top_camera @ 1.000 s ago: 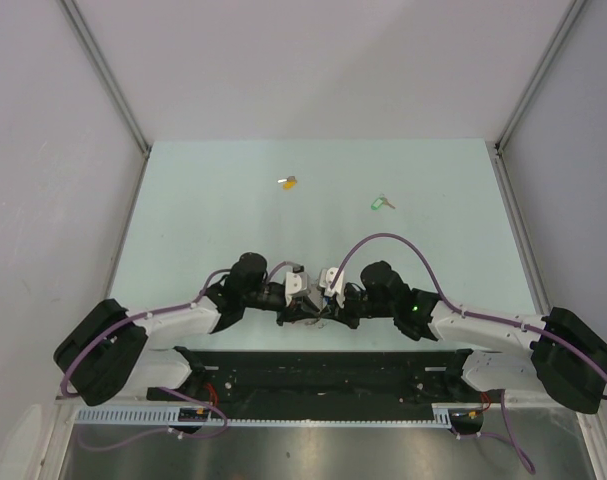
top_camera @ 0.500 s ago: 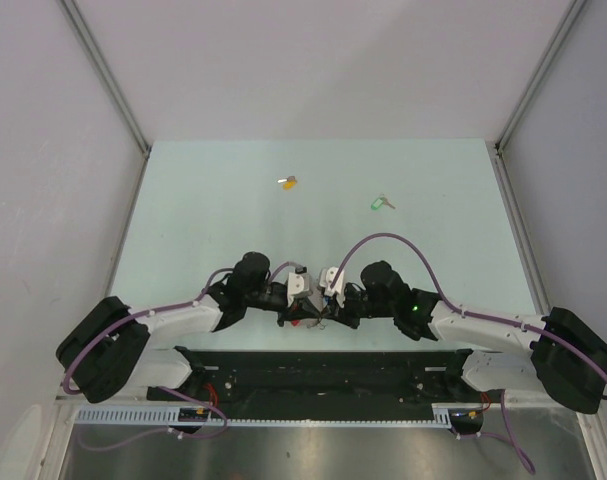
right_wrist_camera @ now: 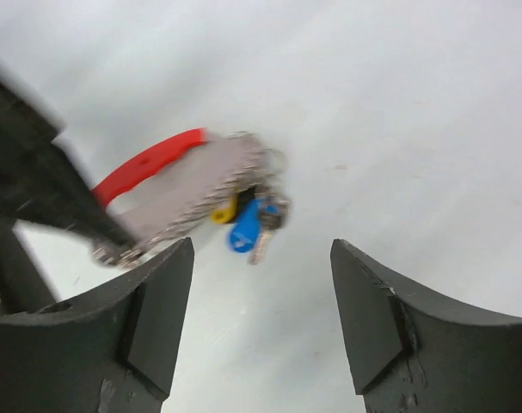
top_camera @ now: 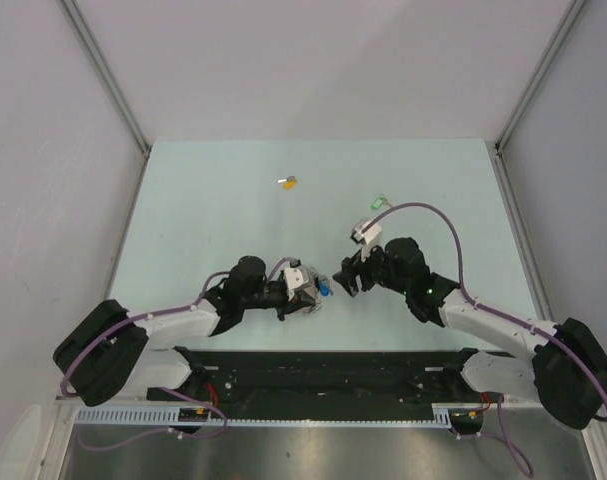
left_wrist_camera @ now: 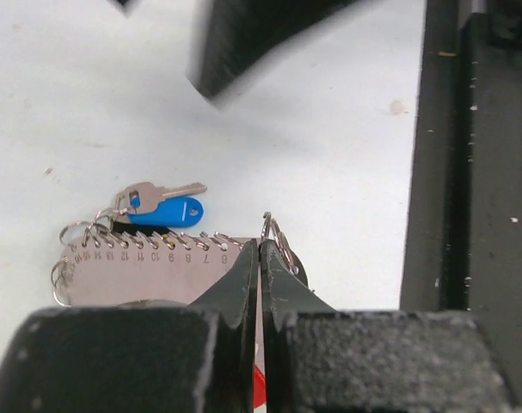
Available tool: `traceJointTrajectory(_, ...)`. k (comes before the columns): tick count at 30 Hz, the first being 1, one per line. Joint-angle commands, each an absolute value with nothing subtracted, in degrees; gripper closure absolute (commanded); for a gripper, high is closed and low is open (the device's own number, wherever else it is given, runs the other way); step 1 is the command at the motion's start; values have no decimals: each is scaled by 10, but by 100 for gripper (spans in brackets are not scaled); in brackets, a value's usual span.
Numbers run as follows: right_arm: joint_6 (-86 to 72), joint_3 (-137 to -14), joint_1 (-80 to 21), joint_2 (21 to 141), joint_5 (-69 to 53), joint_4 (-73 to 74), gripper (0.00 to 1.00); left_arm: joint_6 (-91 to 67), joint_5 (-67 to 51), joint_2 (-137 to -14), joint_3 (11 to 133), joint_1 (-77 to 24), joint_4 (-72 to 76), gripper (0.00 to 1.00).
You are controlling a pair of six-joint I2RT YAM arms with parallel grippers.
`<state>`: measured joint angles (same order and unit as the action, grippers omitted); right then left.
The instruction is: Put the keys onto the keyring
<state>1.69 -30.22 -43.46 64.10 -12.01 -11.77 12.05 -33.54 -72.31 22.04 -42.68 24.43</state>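
The keyring (left_wrist_camera: pixel 149 275) is a grey numbered strap edged with small rings, with a red band (right_wrist_camera: pixel 149 163) and a blue-headed key (left_wrist_camera: pixel 166 211) on it. My left gripper (left_wrist_camera: pixel 261 245) is shut on the strap's edge beside a split ring. In the top view it (top_camera: pixel 311 298) holds the bunch low over the near middle of the table. My right gripper (right_wrist_camera: pixel 262 247) is open and empty, a short way from the bunch (right_wrist_camera: pixel 200 194); in the top view it (top_camera: pixel 341 280) is right of the blue key (top_camera: pixel 324 290). The yellow-headed key (top_camera: pixel 289 182) and the green-headed key (top_camera: pixel 380 203) lie far back.
The black rail (left_wrist_camera: pixel 484 172) of the arm mount runs along the near edge, close to the right of my left gripper. The right arm's purple cable (top_camera: pixel 423 207) arcs beside the green-headed key. Grey walls close in the table (top_camera: pixel 203 200) at the back and on both sides.
My right gripper has let go of the bunch, opened, and pulled back up and to the right. My left gripper stays shut on the keyring, and the blue key now shows.
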Motion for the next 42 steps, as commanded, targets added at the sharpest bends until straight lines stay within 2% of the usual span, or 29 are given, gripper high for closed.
traceJointTrajectory(1,-92,-374,-378,691,-11,-96,29,99,-265,-699,207,-421,289,100)
traceJointTrajectory(5,-156,-426,-303,772,33,-77,30,84,-230,-700,206,-417,287,100)
traceJointTrajectory(10,-155,-521,-265,884,110,-51,30,68,-200,-696,207,-415,285,100)
traceJointTrajectory(13,-156,-572,-234,952,133,-53,33,64,-182,-696,207,-412,280,99)
traceJointTrajectory(15,-157,-613,-214,1004,144,-52,40,63,-176,-695,207,-410,279,99)
traceJointTrajectory(24,-98,-862,-197,1186,244,80,46,61,-175,-705,208,-405,280,100)
traceJointTrajectory(28,-83,-981,-192,1278,253,158,49,59,-178,-707,209,-404,279,99)
traceJointTrajectory(32,-69,-1048,-192,1321,272,219,58,60,-178,-705,210,-403,275,100)
traceJointTrajectory(34,-70,-1063,-192,1331,271,238,59,60,-177,-702,209,-403,276,100)
traceJointTrajectory(38,-69,-1090,-192,1349,271,257,70,60,-180,-704,210,-403,275,100)
traceJointTrajectory(42,-65,-1106,-192,1360,267,271,73,57,-183,-706,212,-403,275,99)
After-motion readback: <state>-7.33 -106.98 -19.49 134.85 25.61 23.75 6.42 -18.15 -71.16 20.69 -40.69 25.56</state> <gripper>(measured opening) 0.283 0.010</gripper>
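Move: The green-tagged key lies about 31 cm ahead of the open right hand, 15 cm to its right and 12 cm below. The yellow key is 7 cm farther out than that key and some 26 cm to its left. The blue tag on the keyring, which the left hand already holds, hangs about 5 cm left of the right hand, level fore and aft, 5 cm lower. From the left hand the green-tagged key is roughly 34 cm ahead, 19 cm right, 7 cm down. Forward and to the right in one fast sweep of some 35 cm, the right hand leaves the keyring for the green-tagged key, turning about 60 degrees clockwise, sinking about 10 cm and narrowing its fingers around the key's ring. The left hand keeps its pinch on the keyring and carries it about 5 cm forward and left, turning counter-clockwise. ##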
